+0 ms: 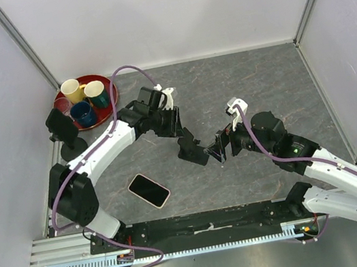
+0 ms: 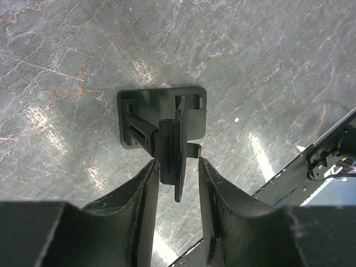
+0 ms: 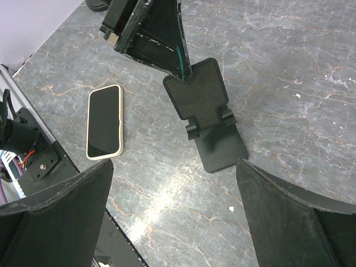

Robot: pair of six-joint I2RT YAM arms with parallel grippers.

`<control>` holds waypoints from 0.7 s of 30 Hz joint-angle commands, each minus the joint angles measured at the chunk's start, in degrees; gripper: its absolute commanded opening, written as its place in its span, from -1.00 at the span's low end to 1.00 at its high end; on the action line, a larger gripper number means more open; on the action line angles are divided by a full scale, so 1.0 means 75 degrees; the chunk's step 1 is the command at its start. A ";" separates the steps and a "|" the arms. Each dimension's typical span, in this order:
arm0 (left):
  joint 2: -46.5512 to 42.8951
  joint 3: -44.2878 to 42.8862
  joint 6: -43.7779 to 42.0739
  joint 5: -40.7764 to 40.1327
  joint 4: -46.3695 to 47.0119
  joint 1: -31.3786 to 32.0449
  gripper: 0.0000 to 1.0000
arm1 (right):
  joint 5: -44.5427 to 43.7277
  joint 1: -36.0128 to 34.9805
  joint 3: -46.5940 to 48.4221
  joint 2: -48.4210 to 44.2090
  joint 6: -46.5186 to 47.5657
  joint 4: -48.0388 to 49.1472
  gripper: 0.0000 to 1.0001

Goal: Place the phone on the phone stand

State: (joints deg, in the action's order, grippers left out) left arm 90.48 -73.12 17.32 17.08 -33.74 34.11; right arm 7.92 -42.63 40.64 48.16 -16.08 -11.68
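Note:
The phone [image 1: 149, 190] lies flat, screen up, in a pale case on the grey marble table, near the front left; the right wrist view has the phone [image 3: 104, 121] to the left of the stand. The black phone stand [image 1: 193, 151] stands mid-table with its back plate upright. My left gripper [image 1: 184, 135] hangs over the stand's top. In the left wrist view the left gripper [image 2: 177, 161] straddles the back plate's upper edge [image 2: 179, 172], with a gap showing beside the right finger [image 2: 210, 189]. My right gripper [image 3: 173, 166] stands wide open above the table, just to the right of the stand, holding nothing.
A red tray [image 1: 104, 81] with four cups sits at the back left. A black object on a round foot [image 1: 62, 130] stands at the left edge. A metal rail [image 1: 208, 221] runs along the front. White walls close in the other sides.

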 commanded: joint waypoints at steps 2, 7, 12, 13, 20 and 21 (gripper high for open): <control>0.0159 -0.0481 -0.0552 -0.0098 -0.0470 0.0139 -0.20 | 0.0092 0.0013 -0.0052 -0.0129 0.0034 0.0222 0.96; 0.0007 -0.0317 -0.0552 -0.0086 -0.0529 0.0233 -0.20 | 0.0092 0.0024 -0.0052 -0.0105 0.0046 0.0233 0.96; 0.0042 -0.0270 -0.0552 -0.0098 -0.0541 0.0304 -0.33 | 0.0115 0.0024 -0.0040 -0.0035 0.0057 0.0245 0.96; 0.0053 -0.0270 -0.0540 -0.0109 -0.0529 0.0315 -0.37 | 0.0127 0.0013 -0.0029 -0.0035 0.0057 0.0245 0.96; -0.0063 -0.0293 -0.0610 -0.0589 -0.0693 0.0362 -0.83 | 0.0104 0.0024 -0.0075 -0.0117 0.0046 0.0245 0.96; -0.0110 -0.0270 -0.0645 -0.0787 -0.0740 0.0374 -0.90 | 0.0104 0.0024 -0.0075 -0.0105 0.0057 0.0245 0.96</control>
State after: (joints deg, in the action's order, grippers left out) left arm 91.50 -74.30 15.25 15.11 -37.67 36.14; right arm 7.97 -42.63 40.62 48.05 -16.08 -11.68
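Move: The black phone stand's plate already stands edge-on between the left hand's open fingers; the stand's middle is about 3 cm back, 2 cm right and 5 cm below that hand. The white-edged phone lies flat some 14 cm back, 15 cm left and 10 cm down from the left hand; the round-based stand is roughly 39 cm left, 6 cm ahead and 4 cm lower. From the right hand, the black stand's middle is about 7 cm ahead, 9 cm left and 11 cm down. The stand's back plate gets pinched near its upper end by the left fingers: the left hand eases about 1 cm back and 1 cm down around the plate, tilting some 5 degrees, then all but stops while the part-open fingers close on it from both sides. ##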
